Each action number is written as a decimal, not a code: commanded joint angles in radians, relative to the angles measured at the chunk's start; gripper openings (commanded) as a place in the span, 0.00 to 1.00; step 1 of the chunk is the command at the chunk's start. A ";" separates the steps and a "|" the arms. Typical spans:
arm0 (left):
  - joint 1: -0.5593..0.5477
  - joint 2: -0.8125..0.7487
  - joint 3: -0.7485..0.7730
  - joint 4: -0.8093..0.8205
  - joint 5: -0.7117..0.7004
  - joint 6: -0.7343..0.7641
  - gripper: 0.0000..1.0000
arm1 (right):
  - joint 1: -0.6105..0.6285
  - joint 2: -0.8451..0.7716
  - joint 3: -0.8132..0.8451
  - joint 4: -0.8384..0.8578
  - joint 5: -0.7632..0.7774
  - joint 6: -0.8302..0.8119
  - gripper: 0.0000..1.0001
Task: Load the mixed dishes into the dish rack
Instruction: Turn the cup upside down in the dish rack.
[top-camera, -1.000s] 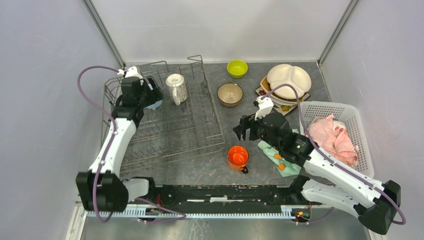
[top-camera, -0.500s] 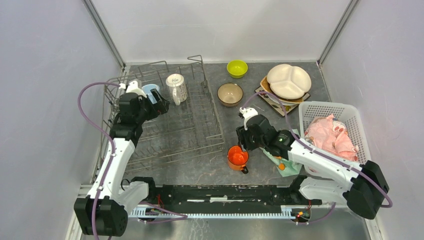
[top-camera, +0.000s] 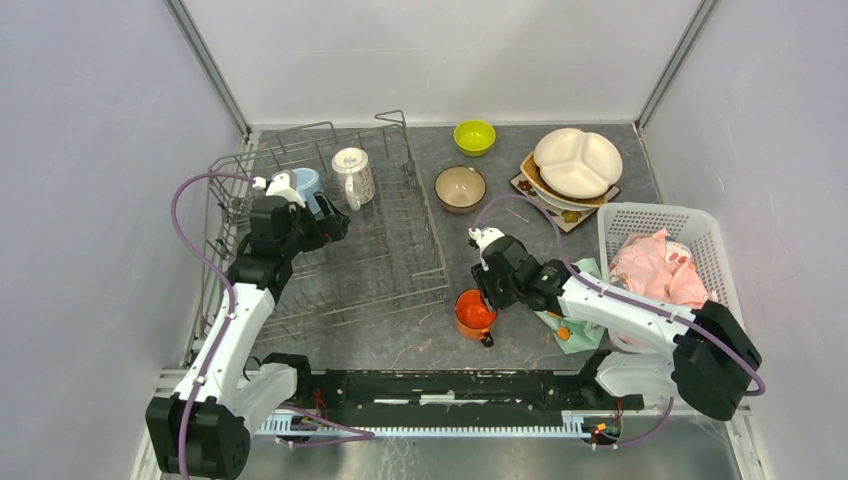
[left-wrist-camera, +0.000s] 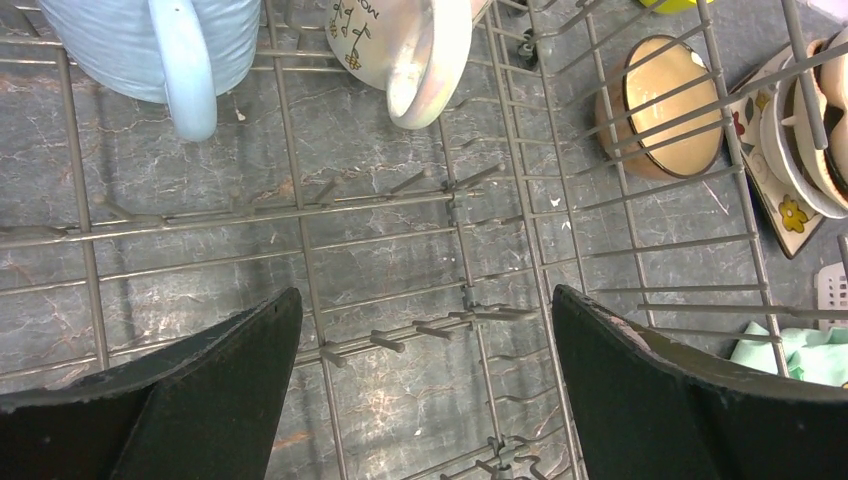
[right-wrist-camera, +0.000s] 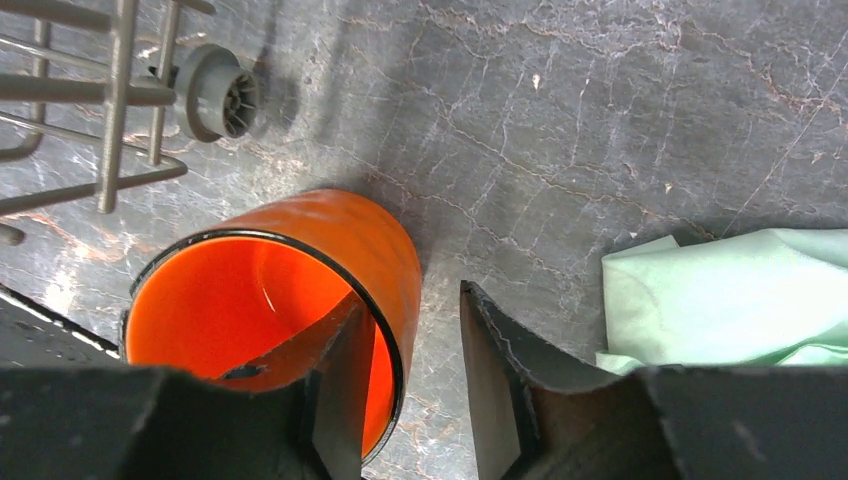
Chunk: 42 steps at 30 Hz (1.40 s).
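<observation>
An orange mug (top-camera: 474, 312) stands upright on the table just outside the dish rack (top-camera: 400, 270). My right gripper (top-camera: 487, 290) straddles the mug's rim (right-wrist-camera: 395, 300). One finger (right-wrist-camera: 340, 370) is inside the mug and the other finger (right-wrist-camera: 500, 370) is outside, with a gap between that outer finger and the wall. A light-blue mug (top-camera: 304, 182) and a white patterned mug (top-camera: 352, 172) stand in the rack's far end. My left gripper (top-camera: 335, 222) hangs wide open over the rack floor (left-wrist-camera: 400, 250), just near of the mugs, holding nothing.
A tan bowl (top-camera: 460, 188) and a lime-green bowl (top-camera: 474, 136) sit right of the rack. A cream sectioned plate (top-camera: 577, 160) tops a stack of plates at the back right. A white basket (top-camera: 720, 260) holds a pink cloth (top-camera: 660, 270). A teal cloth (top-camera: 560, 325) lies beside the orange mug.
My right gripper came down and toward the orange mug, its jaws narrowing around the rim. My left gripper opened wide and drew back from the light-blue mug, which stays in the rack.
</observation>
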 joint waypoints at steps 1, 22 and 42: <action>-0.003 -0.019 0.006 0.025 -0.015 0.060 1.00 | 0.000 0.005 -0.007 0.031 0.026 -0.011 0.39; -0.012 -0.031 0.098 -0.029 0.083 0.024 1.00 | 0.000 -0.290 0.078 0.032 0.324 0.101 0.00; -0.012 -0.071 0.225 0.153 0.643 -0.288 0.96 | -0.001 -0.464 0.097 0.771 0.258 0.070 0.00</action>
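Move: The orange cup stands upright right at the right hand, its middle about 3 cm back, 3 cm to the left and 4 cm below. The rack's near right corner is roughly 8 cm to that hand's left and 2 cm ahead; the green cloth is some 14 cm to its right, 3 cm back; the brown bowl lies 20 cm ahead, 5 cm left. From the left hand the orange cup is about 26 cm right, 16 cm back, 15 cm below. The orange cup's wall is pinched near the rim as the right fingers close, one inside the mouth and one outside; the right hand then lifts it about 24 cm, drifting some 5 cm forward, while the wrist tips up about 40 degrees and rolls its left side up. Late on, the open left hand rises about 12 cm and swings 7 cm right towards the cup, turning clockwise. ##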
